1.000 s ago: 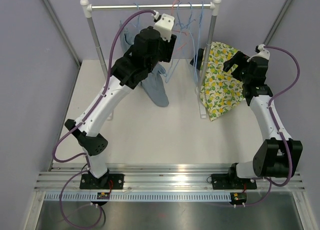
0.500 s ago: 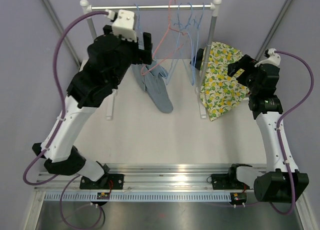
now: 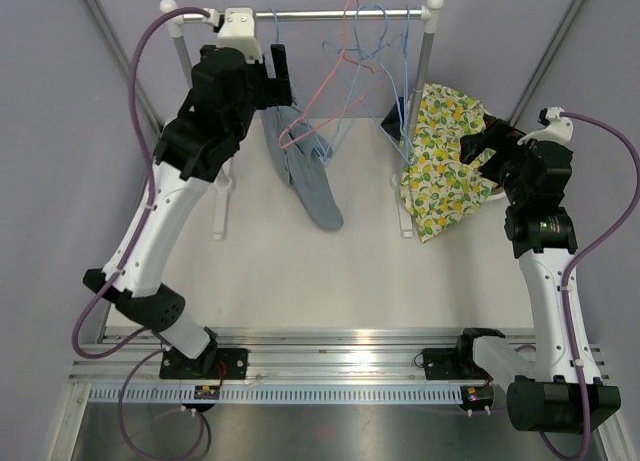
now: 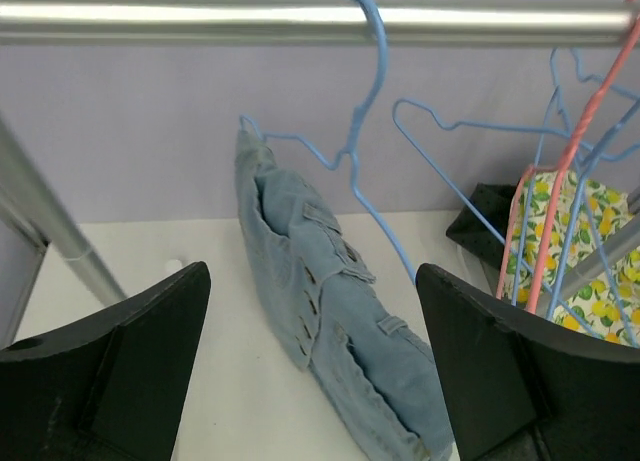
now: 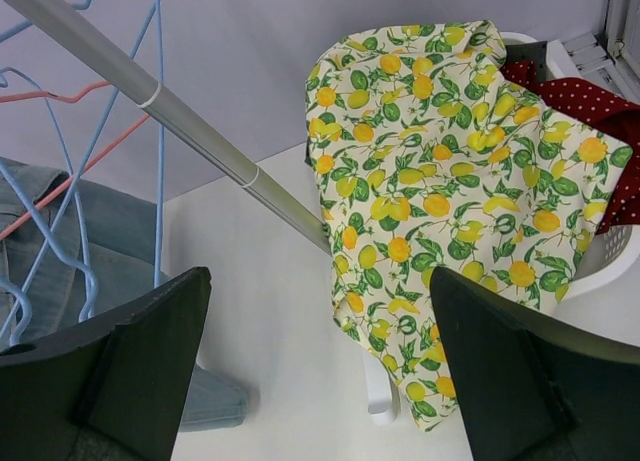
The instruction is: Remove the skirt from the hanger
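The light blue denim skirt hangs from a blue wire hanger on the metal rail, and its lower end droops onto the white table. In the left wrist view the skirt is caught on the left tip of the hanger. My left gripper is open and empty, up near the rail, just left of the skirt's top, with the skirt between its fingers in its own view. My right gripper is open and empty beside the lemon-print cloth.
Several empty blue hangers and a pink one hang on the rail to the right of the skirt. The rack's right post stands by a white basket holding the lemon-print cloth and a red dotted cloth.
My left arm has swung left and up toward the rail's left end, off the skirt. My right arm has drawn back to the right. The skirt still hangs on its hanger.
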Tool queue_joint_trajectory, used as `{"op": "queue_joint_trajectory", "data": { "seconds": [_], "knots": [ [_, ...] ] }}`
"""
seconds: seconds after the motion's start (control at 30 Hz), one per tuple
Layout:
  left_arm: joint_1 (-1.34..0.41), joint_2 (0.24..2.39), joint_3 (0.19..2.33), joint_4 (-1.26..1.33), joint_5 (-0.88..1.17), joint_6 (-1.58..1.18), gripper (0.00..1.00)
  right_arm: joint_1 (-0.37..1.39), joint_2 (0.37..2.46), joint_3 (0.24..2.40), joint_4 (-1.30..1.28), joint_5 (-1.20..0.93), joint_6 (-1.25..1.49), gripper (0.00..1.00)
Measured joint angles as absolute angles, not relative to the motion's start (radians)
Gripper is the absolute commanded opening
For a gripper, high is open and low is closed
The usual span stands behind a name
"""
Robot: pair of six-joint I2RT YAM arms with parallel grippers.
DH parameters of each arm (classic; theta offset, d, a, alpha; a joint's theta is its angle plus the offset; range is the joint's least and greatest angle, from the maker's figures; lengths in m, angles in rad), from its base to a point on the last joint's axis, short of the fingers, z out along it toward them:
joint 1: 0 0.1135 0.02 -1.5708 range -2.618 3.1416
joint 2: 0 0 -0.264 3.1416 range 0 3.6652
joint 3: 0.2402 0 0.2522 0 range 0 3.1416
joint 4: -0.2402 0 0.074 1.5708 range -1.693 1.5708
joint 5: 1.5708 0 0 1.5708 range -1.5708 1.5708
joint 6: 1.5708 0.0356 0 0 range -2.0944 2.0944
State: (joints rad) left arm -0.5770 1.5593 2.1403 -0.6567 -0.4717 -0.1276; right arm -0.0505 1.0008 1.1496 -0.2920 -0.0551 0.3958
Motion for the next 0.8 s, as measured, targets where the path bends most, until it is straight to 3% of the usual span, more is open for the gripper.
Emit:
{"op": "queue_joint_trajectory", "data": {
  "seconds": [0.2, 0.33, 0.37, 0.43, 0.47, 0.67, 0.8],
  "knots": [
    [-0.553, 1.698, 2.143, -0.648, -0.376, -0.183, 0.86, -0.051, 0.996, 1.14, -0.302, -0.054, 0.381, 0.99],
    [-0.55, 1.774, 2.184, -0.634, -0.357, -0.205, 0.73, -0.051, 0.995, 1.138, -0.305, -0.053, 0.369, 0.99],
    [-0.55, 1.789, 2.193, -0.633, -0.354, -0.208, 0.58, -0.051, 0.995, 1.138, -0.305, -0.053, 0.366, 0.99],
    [-0.548, 1.805, 2.199, -0.629, -0.352, -0.218, 0.41, -0.051, 0.995, 1.138, -0.305, -0.051, 0.361, 0.99],
    [-0.548, 1.81, 2.199, -0.63, -0.351, -0.219, 0.27, -0.051, 0.995, 1.138, -0.305, -0.048, 0.36, 0.99],
    [-0.533, 1.791, 2.148, -0.604, -0.371, -0.221, 0.0, -0.051, 0.994, 1.138, -0.305, -0.047, 0.357, 0.98],
    [-0.514, 1.748, 2.084, -0.58, -0.374, -0.204, 0.0, -0.051, 0.988, 1.138, -0.305, -0.047, 0.357, 0.98]
  ]
}}
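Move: The denim skirt's blue hanger is the target: its near arm hangs about 7 cm ahead of the left hand, 5 cm to its right and 8 cm lower. The skirt hangs beyond, some 20 cm ahead, 4 cm right and 18 cm down. The pink hanger lies about 10 cm ahead and 14 cm right, 5 cm below. From the idle right hand the blue hanger is roughly 40 cm left, 10 cm ahead and 6 cm higher. Bring the open left gripper down about 9 cm and forward some 7 cm, veering right as well, so that the near arm of the denim skirt's blue hanger comes between the fingers; tip the hand down about 10 degrees on the way. Shut the fingers on the wire as the reach runs out, then draw the pinched hanger 2 to 3 cm to the left. ##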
